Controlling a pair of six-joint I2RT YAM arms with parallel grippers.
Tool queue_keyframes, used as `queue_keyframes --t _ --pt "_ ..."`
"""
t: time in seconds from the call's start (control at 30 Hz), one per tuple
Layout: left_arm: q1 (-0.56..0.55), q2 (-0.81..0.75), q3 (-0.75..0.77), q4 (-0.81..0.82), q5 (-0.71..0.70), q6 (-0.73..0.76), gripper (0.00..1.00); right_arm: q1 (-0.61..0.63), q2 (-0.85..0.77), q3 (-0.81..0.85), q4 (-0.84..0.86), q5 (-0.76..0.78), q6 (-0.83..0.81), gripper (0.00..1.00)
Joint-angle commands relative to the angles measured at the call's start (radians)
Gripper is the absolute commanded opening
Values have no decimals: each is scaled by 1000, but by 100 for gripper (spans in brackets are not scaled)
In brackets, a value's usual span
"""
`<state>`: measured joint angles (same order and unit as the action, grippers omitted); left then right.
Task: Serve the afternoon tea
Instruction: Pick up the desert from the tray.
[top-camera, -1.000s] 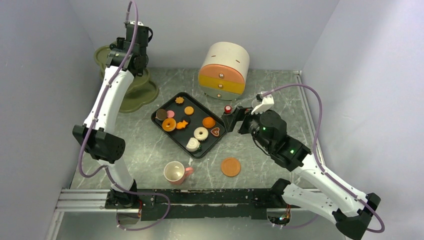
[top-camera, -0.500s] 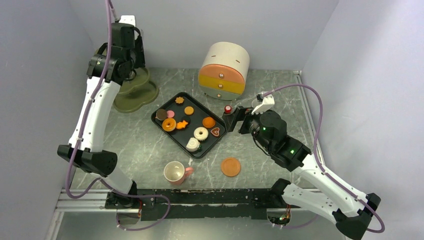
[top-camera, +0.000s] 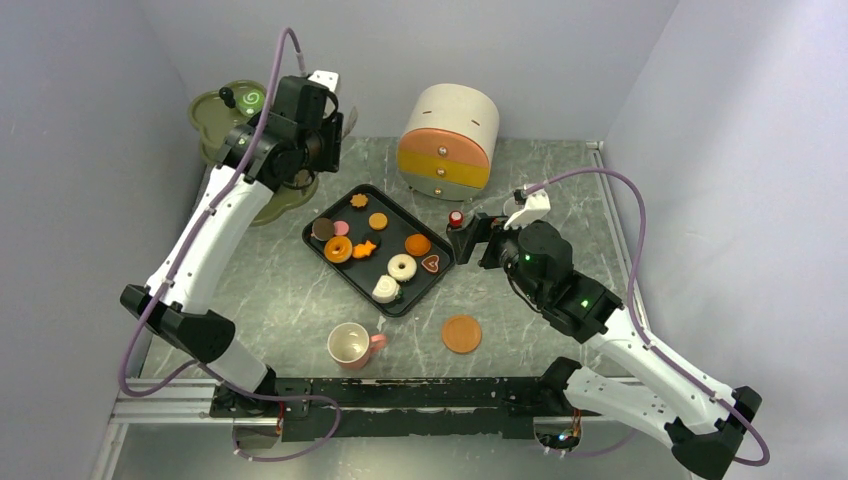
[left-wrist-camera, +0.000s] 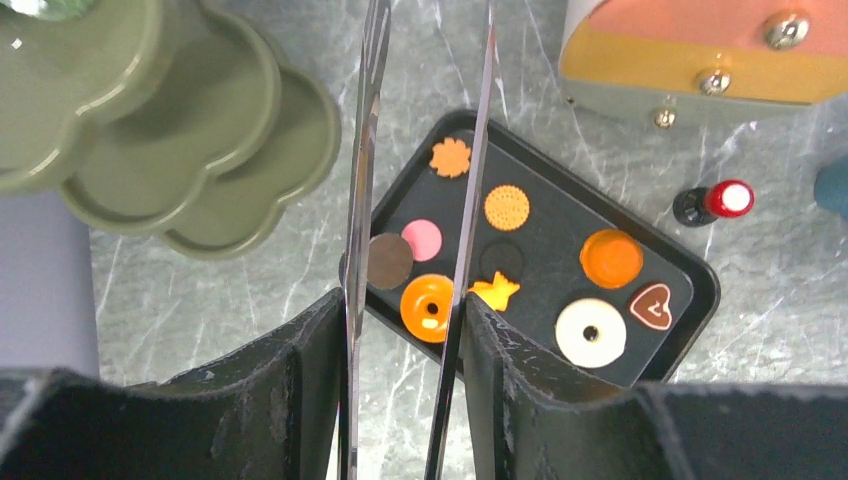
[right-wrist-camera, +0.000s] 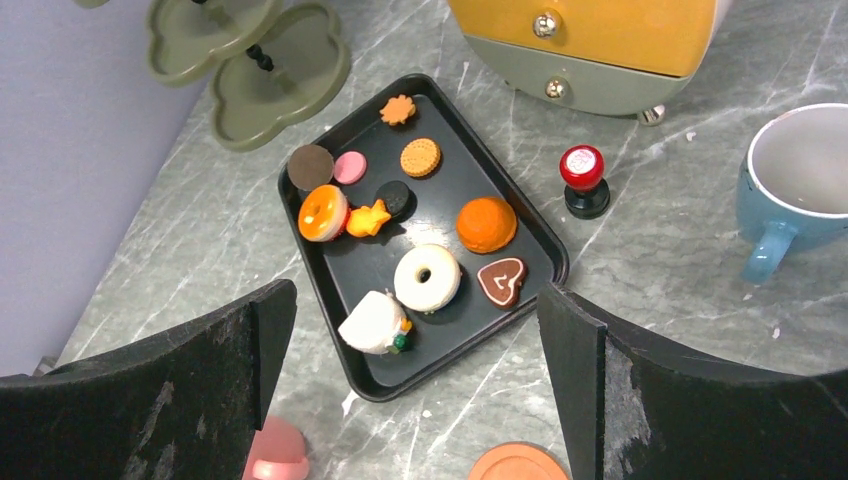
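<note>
The afternoon tea pastries lie on a black tray (top-camera: 398, 232): an orange doughnut (top-camera: 338, 249) (left-wrist-camera: 430, 308), a white doughnut (top-camera: 402, 267) (right-wrist-camera: 427, 277), cookies and a white cake piece (right-wrist-camera: 375, 322). A green swirl roll (top-camera: 252, 99) sits on the olive stand's top tier. The pink cup (top-camera: 350, 345) and an orange saucer (top-camera: 462, 334) stand near the front. A blue cup (right-wrist-camera: 810, 180) shows only in the wrist views. My left gripper (top-camera: 332, 130) (left-wrist-camera: 405, 300) is high between stand and tray, shut on metal tongs (left-wrist-camera: 362, 150). My right gripper (top-camera: 462, 240) (right-wrist-camera: 412, 295) hangs open by the tray's right edge.
The olive tiered stand (top-camera: 280, 195) fills the back left corner. A round drawer cabinet (top-camera: 448, 140) stands at the back middle. A small black piece with a red cap (top-camera: 456, 217) sits between cabinet and tray. Walls close in on left, back and right.
My left arm has swung right from over the stand toward the tray, uncovering the green roll on the top tier. The tongs' arms have drawn slightly closer. The right arm has not moved.
</note>
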<state>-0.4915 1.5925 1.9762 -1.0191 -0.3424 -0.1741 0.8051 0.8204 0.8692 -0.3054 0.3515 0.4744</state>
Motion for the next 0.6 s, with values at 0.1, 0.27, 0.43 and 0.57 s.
queue_keyframes --t 0.1,0.27,0.43,0.57 --pt "-58 -81 -135 13 22 -42 48 -5 4 2 7 9 -3 95" --pt "-92 -140 -308 35 43 -66 48 -5 17 0 7 12 1 95" --pt "-96 -198 -473 70 46 -91 48 -5 14 5 -2 7 5 95" --pt "-96 -212 -537 88 72 -97 48 -6 5 1 -3 12 -1 95"
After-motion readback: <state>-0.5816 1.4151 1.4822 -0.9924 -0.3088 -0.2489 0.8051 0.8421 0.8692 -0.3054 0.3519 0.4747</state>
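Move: The left gripper holds the metal tongs high above the tray's left part. The flower cookie, likely next, lies about 12 cm ahead, 3 cm right and 33 cm below. At tray height, the round cookie is some 6 cm ahead and 8 cm right, the orange donut 2 cm back and 1 cm left. The cake stand's middle is roughly 14 cm ahead, 20 cm left and 20 cm below. From the right gripper the flower cookie lies about 27 cm ahead, 29 cm left and 27 cm below. Lower the left gripper about 12 cm while drawing it back some 7 cm, away from the cake stand, bringing the tongs down towards the flower cookie's end of the tray. Tip the wrist about 15 degrees farther down on the way, and keep the same half-open hold on the tongs. ##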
